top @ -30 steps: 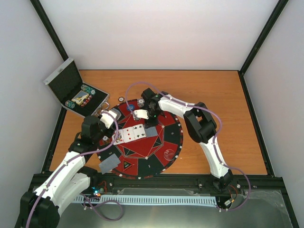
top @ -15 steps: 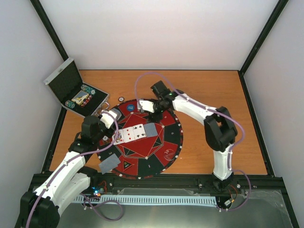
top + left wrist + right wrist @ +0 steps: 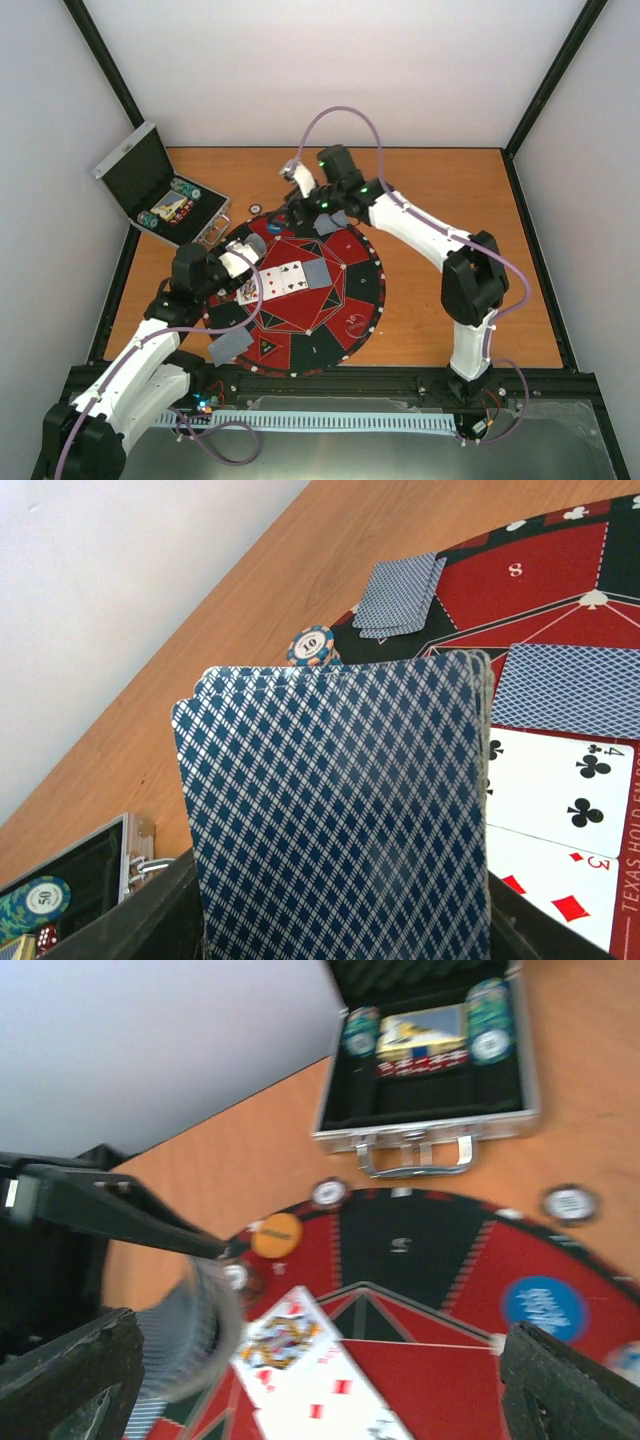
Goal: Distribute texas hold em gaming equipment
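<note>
My left gripper [image 3: 340, 950] is shut on an upright deck of blue-backed cards [image 3: 340, 800], held over the left part of the mat [image 3: 238, 262]. On the mat lie face-up cards [image 3: 275, 281], showing clubs [image 3: 555, 790] and diamonds [image 3: 560, 885], with a face-down card [image 3: 318, 272] beside them. A face-down pair [image 3: 400, 595] sits at the far rim, another pair [image 3: 230, 343] at the near left. My right gripper [image 3: 303, 205] hangs open and empty above the mat's far edge. An orange chip [image 3: 277, 1234], blue chip [image 3: 545, 1305] and white chips [image 3: 329, 1192] dot that edge.
The round red-and-black mat [image 3: 355, 290] fills the table's middle. The open silver case [image 3: 160, 195] with chip stacks stands at the far left. A dark triangular marker [image 3: 268, 347] and a clear button [image 3: 357, 323] lie on the mat's near part.
My right gripper has opened wide and drawn back from the mat's centre to its far edge, leaving the face-down card beside the face-up ones. The left gripper shifted slightly right with the deck.
</note>
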### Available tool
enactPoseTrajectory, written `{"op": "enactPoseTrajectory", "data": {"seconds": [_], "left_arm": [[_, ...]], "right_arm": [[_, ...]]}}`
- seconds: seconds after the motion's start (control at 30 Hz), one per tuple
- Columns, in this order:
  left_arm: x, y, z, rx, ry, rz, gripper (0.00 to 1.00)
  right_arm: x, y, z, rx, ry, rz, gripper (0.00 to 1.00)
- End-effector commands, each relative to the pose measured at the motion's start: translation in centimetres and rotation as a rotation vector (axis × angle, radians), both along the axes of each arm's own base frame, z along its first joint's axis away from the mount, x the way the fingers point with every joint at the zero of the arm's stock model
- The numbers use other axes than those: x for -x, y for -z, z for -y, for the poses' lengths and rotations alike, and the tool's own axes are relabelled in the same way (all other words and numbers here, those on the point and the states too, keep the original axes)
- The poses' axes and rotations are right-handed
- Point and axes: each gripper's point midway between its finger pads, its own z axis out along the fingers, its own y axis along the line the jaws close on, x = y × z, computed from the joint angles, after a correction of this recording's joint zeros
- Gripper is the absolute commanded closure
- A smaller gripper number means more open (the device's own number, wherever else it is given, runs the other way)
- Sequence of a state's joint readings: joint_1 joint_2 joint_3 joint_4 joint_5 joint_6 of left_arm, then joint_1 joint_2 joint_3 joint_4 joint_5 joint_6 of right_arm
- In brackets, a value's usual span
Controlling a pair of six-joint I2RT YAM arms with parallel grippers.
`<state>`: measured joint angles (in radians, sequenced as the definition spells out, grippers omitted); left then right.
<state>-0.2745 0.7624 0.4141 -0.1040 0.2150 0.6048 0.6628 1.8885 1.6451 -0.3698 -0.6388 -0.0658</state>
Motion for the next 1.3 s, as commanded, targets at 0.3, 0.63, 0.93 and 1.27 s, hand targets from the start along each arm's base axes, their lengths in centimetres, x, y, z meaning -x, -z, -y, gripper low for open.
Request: {"op": "enactPoseTrajectory", "data": {"seconds": [0.3, 0.63, 0.93, 1.27], "left_arm": [[-0.4, -1.7, 0.6, -0.009, 0.056, 0.071, 0.46], [-0.6, -1.7, 0.5, -0.008, 0.039, 0.065, 0.47], [-0.6, -1.4, 0.3, -0.005, 0.03, 0.057, 0.47], [-0.6, -1.3, 0.3, -0.008, 0.03, 0.055, 0.47]], "right_arm": [[3.6, 4.7, -5.8, 0.027, -0.036, -0.236, 0.1], [3.1, 6.6, -5.1, 0.157, -0.012, -0.206, 0.31], [3.4, 5.2, -4.4, 0.177, -0.023, -0.167, 0.56], [4.2, 4.0, -4.2, 0.172, -0.05, -0.177, 0.74]]}}
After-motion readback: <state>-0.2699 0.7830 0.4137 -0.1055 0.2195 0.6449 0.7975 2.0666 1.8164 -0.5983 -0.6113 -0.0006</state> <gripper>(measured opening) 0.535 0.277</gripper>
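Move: My left hand already holds the deck, its middle about 3 cm ahead and 2 cm right of that hand, roughly 1 cm higher. From my empty right hand the deck lies about 6 cm back, 8 cm left and 8 cm below. On the mat, some 23 cm below the right hand, the three of diamonds is 7 cm back and 8 cm left, the face-down card 5 cm back and 4 cm right, and the card pair 8 cm ahead and 8 cm right. I swing my right hand about 5 cm left and nearly as far back, sinking some 6 cm to the free upper end of the deck, the fingers tipping down some 15 degrees. There I hold it nearly still and draw the wide-open fingers most of the way together around that end, one fingertip coming onto the blue back, while my left hand keeps its grip, almost motionless. ##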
